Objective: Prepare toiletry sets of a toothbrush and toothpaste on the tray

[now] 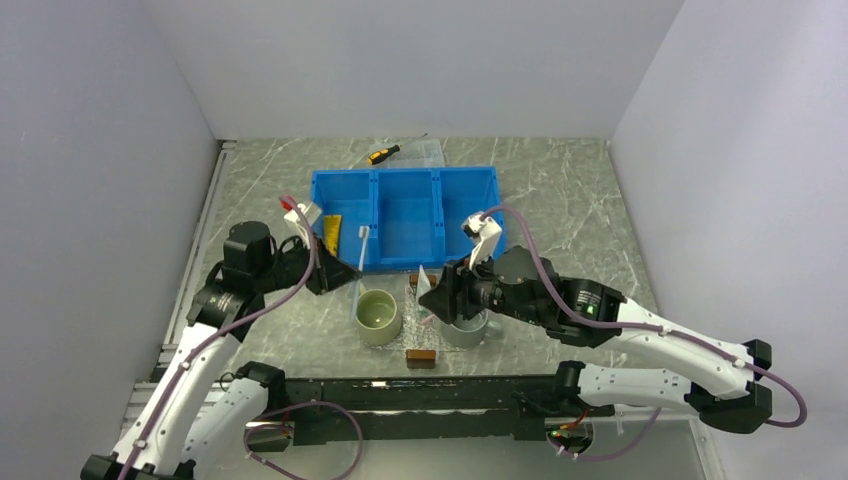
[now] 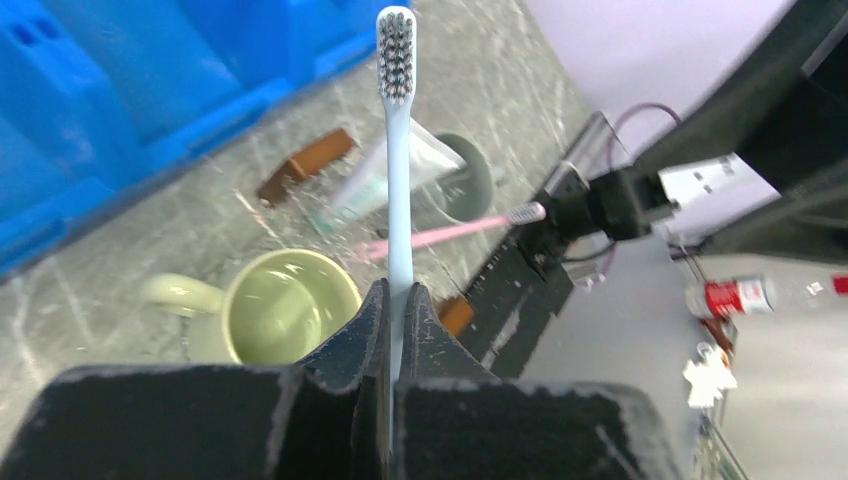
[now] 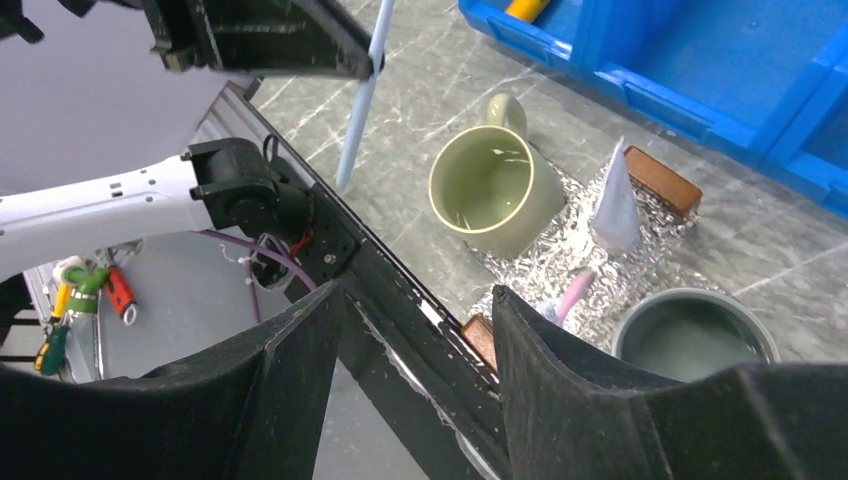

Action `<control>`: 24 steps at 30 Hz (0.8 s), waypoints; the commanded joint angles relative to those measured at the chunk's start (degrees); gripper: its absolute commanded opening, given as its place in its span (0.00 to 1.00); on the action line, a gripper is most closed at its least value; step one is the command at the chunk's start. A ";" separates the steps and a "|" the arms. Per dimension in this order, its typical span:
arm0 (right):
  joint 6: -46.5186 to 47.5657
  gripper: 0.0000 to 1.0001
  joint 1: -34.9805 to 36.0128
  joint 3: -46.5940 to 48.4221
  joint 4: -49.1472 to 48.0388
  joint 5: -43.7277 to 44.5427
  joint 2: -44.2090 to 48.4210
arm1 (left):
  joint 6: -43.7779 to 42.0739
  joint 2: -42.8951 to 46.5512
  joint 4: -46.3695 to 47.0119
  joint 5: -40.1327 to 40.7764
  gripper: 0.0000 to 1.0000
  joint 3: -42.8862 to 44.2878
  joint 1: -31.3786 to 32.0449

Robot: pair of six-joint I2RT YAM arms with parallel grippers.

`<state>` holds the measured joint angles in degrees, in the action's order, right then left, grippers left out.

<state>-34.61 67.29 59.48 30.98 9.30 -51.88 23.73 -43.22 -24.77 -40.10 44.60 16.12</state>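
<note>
My left gripper (image 2: 398, 290) is shut on the handle of a pale blue toothbrush (image 2: 397, 150), which hangs with its bristles up, left of the green mug (image 1: 378, 316). The clear tray (image 3: 545, 262) with brown block handles (image 3: 661, 178) lies between the two mugs. On it stand a white toothpaste tube (image 3: 615, 200) and a pink toothbrush (image 3: 574, 294). My right gripper (image 3: 418, 295) stands open by the toothpaste tube with nothing between its fingers. In the top view the right gripper (image 1: 434, 298) hides part of the tray.
A grey mug (image 1: 465, 330) stands right of the tray. The big blue bin (image 1: 405, 215) sits behind, with a yellow tube (image 1: 331, 232) in its left compartment. A yellow-and-black screwdriver (image 1: 384, 153) lies at the back. The table's black front rail (image 1: 420, 392) runs close by.
</note>
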 commanded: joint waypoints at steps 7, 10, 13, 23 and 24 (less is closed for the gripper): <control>7.00 0.61 0.18 6.96 -3.01 -8.99 -6.63 | -3.11 4.83 0.63 -21.98 0.00 -4.14 0.40; 9.59 0.61 0.05 9.30 -1.42 -13.51 -8.59 | -3.83 5.39 0.02 -25.42 0.00 -4.83 0.99; 11.56 0.60 0.10 12.37 1.04 -16.43 -10.13 | -3.81 6.70 0.84 -25.58 0.00 -5.55 3.53; 16.18 0.60 -0.86 15.83 4.44 -27.18 -11.21 | -7.20 9.92 -1.45 -23.82 0.00 -5.01 15.83; 16.36 0.61 -0.89 15.61 4.17 -28.62 -10.97 | -7.38 10.43 -1.57 -23.86 0.00 -5.04 16.63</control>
<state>-20.95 66.61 73.23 34.50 -12.84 -63.70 19.20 -34.30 -26.15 -62.24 38.98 29.89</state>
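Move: The left hand holds the blue toothbrush; the right gripper it is being brought to is about 12 cm to its right and 6 cm back, near its own height. From the right hand the blue toothbrush is some 12 cm left, 5 cm ahead and about level. The green mug stands about 10 cm left and 8 cm ahead of the right hand, the gray mug 6 cm right and 8 cm ahead, the white toothpaste 2 cm left and 12 cm ahead, all well below. Still pinching the blue toothbrush, the left hand draws back about 13 cm and slightly right, high over the table, turning some 35 degrees clockwise to bring the brush head round towards the right gripper. The right hand comes left about 5 cm to meet it, then also back and up a little, turning some 25 degrees counter-clockwise with its fingers kept open. ##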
